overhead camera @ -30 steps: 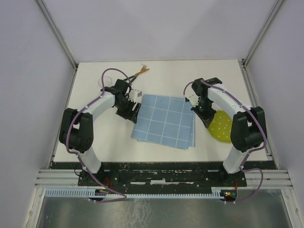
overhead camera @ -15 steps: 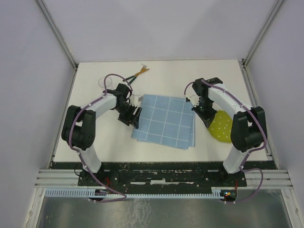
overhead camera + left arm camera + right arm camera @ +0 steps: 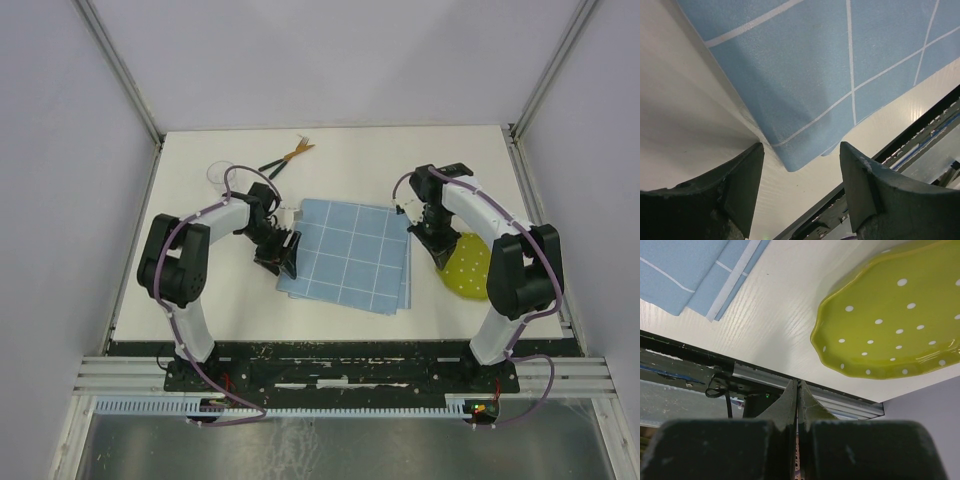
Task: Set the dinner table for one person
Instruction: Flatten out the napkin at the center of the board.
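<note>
The dinner table is a wide off-white top. A light-blue gridded cloth lies folded at its middle. My left gripper hovers open at the cloth's left edge. In the left wrist view the cloth's near corner sits just ahead of the gap of the left gripper, with nothing held. A green white-dotted plate rests to the right of the cloth. My right gripper is shut and empty at the plate's left rim. The right wrist view shows the plate ahead of the right gripper.
Cutlery with orange and dark handles lies at the back of the table. A clear glass stands at the back left. The black mounting rail runs along the near edge. Grey walls and metal posts close in both sides.
My left gripper has slid nearer along the cloth's left edge toward its near corner, and its jaws have narrowed a little. The right arm has hardly moved.
</note>
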Controlling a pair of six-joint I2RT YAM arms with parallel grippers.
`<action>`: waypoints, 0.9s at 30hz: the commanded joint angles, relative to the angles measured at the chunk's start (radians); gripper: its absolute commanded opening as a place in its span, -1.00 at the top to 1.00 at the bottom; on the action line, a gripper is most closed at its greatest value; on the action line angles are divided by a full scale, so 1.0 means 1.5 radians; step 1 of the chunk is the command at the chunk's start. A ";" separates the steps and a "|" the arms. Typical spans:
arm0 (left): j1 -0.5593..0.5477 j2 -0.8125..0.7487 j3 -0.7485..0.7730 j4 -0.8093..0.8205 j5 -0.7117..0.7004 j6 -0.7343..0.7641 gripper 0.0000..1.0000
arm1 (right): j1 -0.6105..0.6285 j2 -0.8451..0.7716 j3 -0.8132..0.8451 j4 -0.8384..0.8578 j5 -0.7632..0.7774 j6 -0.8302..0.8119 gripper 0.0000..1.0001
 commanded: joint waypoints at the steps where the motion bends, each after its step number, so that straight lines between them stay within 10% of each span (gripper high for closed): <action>1: -0.010 0.030 -0.001 0.010 0.029 -0.015 -0.38 | -0.007 -0.031 0.001 0.000 0.010 -0.004 0.97; 16: -0.022 0.025 0.014 -0.005 0.031 -0.019 -0.29 | -0.014 -0.032 -0.005 0.007 0.014 -0.003 0.97; 27: -0.021 0.020 0.057 -0.041 0.029 -0.017 0.30 | -0.018 -0.031 -0.010 0.012 0.020 -0.001 0.97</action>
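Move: The napkin's near-left corner lies just beneath my left hand's open fingers, about 2 cm back, 1 cm to the left and some 2 cm down. The napkin's middle is roughly 14 cm to this hand's right and 5 cm ahead; the glass stands about 24 cm ahead and 15 cm to its left. From my right hand that corner is some 36 cm to the left, 5 cm back and 9 cm lower. Staying low at the same height, I ease my left hand about 1 cm to the right and 1 cm back over the napkin's near-left corner, fingers still slanting down and rightward. There I hold still and then draw the open fingers together to roughly half their gap, taking the cloth just inside the corner between the tips. ##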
